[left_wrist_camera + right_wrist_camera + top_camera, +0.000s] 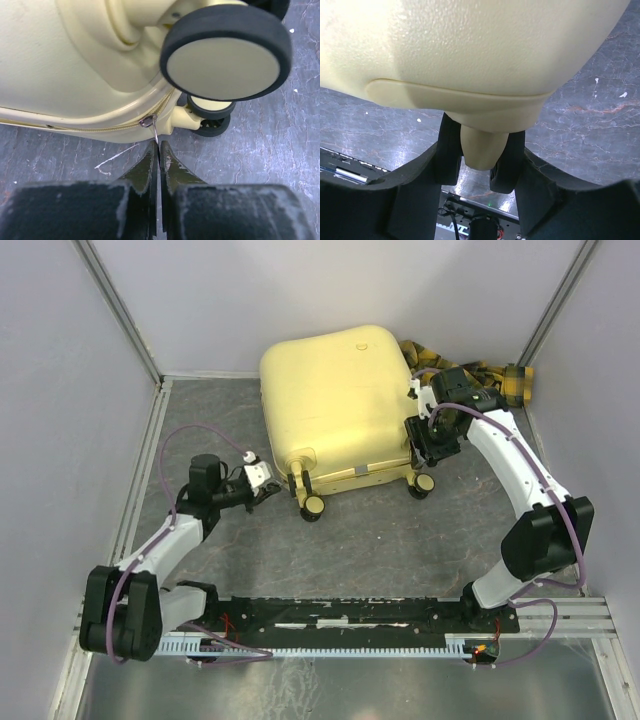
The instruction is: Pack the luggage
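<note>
The luggage (pixel 335 395) is a pale-yellow hard-shell suitcase lying closed at the back middle of the table, wheels towards me. My left gripper (pixel 268 480) is at its near left corner, beside the wheels (pixel 312 506). In the left wrist view the gripper (pixel 159 145) is shut on the thin metal zipper pull (pixel 156 134) that hangs from the slider (pixel 148 120), under a big wheel (pixel 227 50). My right gripper (pixel 420 445) is at the near right corner. Its fingers (pixel 427 170) clamp a twin caster (pixel 482 145) from both sides.
A yellow-and-black plaid cloth (pixel 512 382) lies bunched behind the right arm at the back right. Pale walls enclose the grey table on three sides. A black rail (pixel 340 612) with the arm bases runs along the near edge.
</note>
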You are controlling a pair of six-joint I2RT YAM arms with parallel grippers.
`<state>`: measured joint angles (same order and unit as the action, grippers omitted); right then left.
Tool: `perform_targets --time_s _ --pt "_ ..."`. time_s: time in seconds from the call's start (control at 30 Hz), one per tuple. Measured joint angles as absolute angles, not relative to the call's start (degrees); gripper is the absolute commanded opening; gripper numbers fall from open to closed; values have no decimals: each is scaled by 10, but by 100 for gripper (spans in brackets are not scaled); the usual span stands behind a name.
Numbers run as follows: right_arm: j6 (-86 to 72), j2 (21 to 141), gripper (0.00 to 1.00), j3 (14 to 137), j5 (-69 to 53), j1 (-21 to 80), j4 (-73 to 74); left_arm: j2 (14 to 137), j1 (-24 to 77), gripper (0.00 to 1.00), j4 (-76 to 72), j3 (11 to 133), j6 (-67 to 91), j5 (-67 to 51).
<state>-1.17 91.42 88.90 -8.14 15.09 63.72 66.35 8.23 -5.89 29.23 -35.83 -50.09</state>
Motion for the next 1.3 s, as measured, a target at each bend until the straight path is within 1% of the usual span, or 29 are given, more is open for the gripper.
perform_targets --time_s 0.13,0.33,0.53,0.7,0.87,1.03,1.17,1.3 --pt "-17 917 2 889 -82 149 636 627 117 3 -79 268 -341 -459" --pt "-26 918 1 884 -85 148 635 586 185 3 -161 214 -233 -373" --pt "-33 922 2 884 -85 147 633 570 263 3 -248 170 -131 -266" --pt "-35 928 2 883 -86 146 630 573 329 3 -302 148 -103 -163" --pt "-37 928 2 883 -86 146 629 594 408 3 -347 139 -103 -48" --pt "-39 929 2 882 -86 147 628 640 475 3 -400 141 -111 48" --pt "-38 929 2 882 -85 148 625 695 514 3 -440 161 -114 100" --pt "-38 929 1 881 -85 149 617 747 539 3 -460 192 -114 124"
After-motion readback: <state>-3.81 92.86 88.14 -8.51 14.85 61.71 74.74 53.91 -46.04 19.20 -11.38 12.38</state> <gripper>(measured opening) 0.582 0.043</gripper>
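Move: My left hand already pinches the zip pull at the suitcase's near left corner. The grey patch on the wheel-end seam, where the zip leads, lies about 16 cm to its right, 2 cm ahead and roughly level. In between, the upper left wheel sits some 4 cm right, level fore-and-aft and 7 cm up; the lower left wheel about 7 cm right, 5 cm back and 7 cm down. From my right hand, the patch is some 12 cm left, 4 cm back and 6 cm lower. I keep the zip pull pinched in my shut left fingers and drag it right around the suitcase corner, about 11 cm at an even height, drawing back some 3 cm early on. My left hand passes between the two left wheels towards the grey patch, its wrist turning some 20 degrees counter-clockwise. My right hand keeps its hold on the far right wheel mount, easing down about 1 cm. ##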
